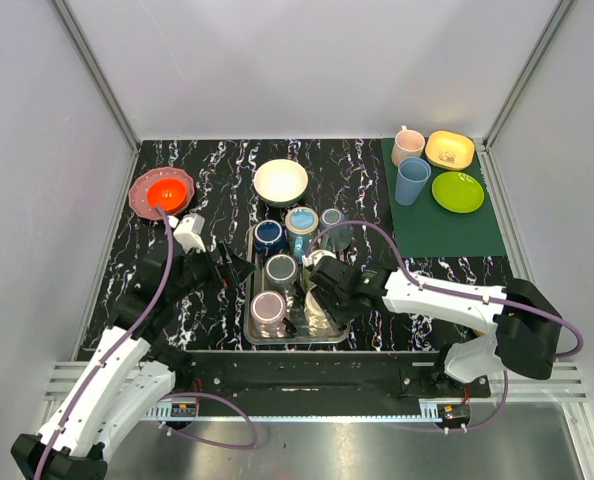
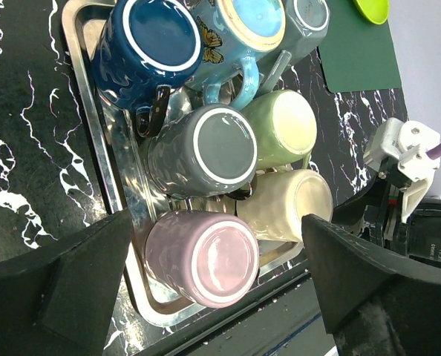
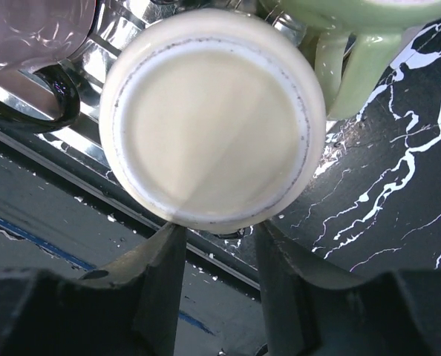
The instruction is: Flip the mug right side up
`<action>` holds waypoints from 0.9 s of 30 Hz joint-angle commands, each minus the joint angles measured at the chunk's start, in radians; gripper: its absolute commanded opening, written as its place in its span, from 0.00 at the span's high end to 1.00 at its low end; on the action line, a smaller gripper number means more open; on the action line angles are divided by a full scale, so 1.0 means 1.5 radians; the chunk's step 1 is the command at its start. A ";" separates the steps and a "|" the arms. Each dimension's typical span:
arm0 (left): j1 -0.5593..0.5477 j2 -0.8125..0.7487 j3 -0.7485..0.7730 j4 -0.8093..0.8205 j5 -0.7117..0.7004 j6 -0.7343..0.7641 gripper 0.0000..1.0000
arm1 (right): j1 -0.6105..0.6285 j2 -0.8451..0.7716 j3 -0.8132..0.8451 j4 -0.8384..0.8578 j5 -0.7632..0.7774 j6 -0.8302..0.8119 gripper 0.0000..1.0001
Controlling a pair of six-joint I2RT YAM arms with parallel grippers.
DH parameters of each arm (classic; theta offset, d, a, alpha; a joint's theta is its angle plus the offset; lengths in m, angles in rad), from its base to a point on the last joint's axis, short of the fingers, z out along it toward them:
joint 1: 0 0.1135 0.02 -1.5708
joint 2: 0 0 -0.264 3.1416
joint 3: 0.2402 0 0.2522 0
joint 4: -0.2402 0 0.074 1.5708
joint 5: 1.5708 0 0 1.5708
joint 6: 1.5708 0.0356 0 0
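Note:
A cream mug (image 3: 213, 119) stands upside down at the near right corner of the metal tray (image 1: 249, 338), its base facing up; it also shows in the left wrist view (image 2: 287, 204). My right gripper (image 1: 319, 290) hangs over it. In the right wrist view its fingers (image 3: 161, 274) are close together at the mug's near side, their tips hidden under the base, so it seems shut on the mug. My left gripper (image 1: 231, 266) is open and empty, left of the tray, with the pink mug (image 2: 206, 256) between its wide jaws but below them.
The tray also holds upside-down grey (image 1: 281, 269), dark blue (image 1: 269, 235), light blue (image 1: 301, 222) and green (image 2: 283, 126) mugs. A white bowl (image 1: 280, 182) and a red bowl (image 1: 163, 192) sit behind. A green mat (image 1: 442, 225) at the back right carries cups and dishes.

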 commanded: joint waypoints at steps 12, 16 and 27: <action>-0.001 -0.010 -0.010 0.040 0.019 0.004 0.01 | 0.003 0.050 0.022 0.021 0.012 -0.004 0.69; -0.001 -0.008 -0.011 0.040 0.019 0.003 0.01 | 0.003 0.060 0.015 0.023 0.007 0.001 0.81; -0.001 -0.036 -0.002 0.022 -0.020 -0.002 0.01 | 0.011 -0.063 0.034 -0.023 0.074 0.047 1.00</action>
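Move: The cream mug's dark handle is right at the right hand's open fingers, about 1 cm ahead, 1 cm to the left and 1 cm lower. The upturned cream mug's middle lies some 5 cm ahead and 3 cm left; the green mug about 13 cm ahead, 4 cm left; the pink mug 4 cm ahead, 16 cm left. From the left hand, the handle lies roughly 10 cm back, 21 cm right and 12 cm below. The right fingers close from about half open and pinch the cream mug's dark handle beside the body, pointing steeply down throughout. While closing, the hand settles about 1 cm lower along the mug's near side; with the grip made, it starts back up by some half a centimetre, its wrist hardly turning. ##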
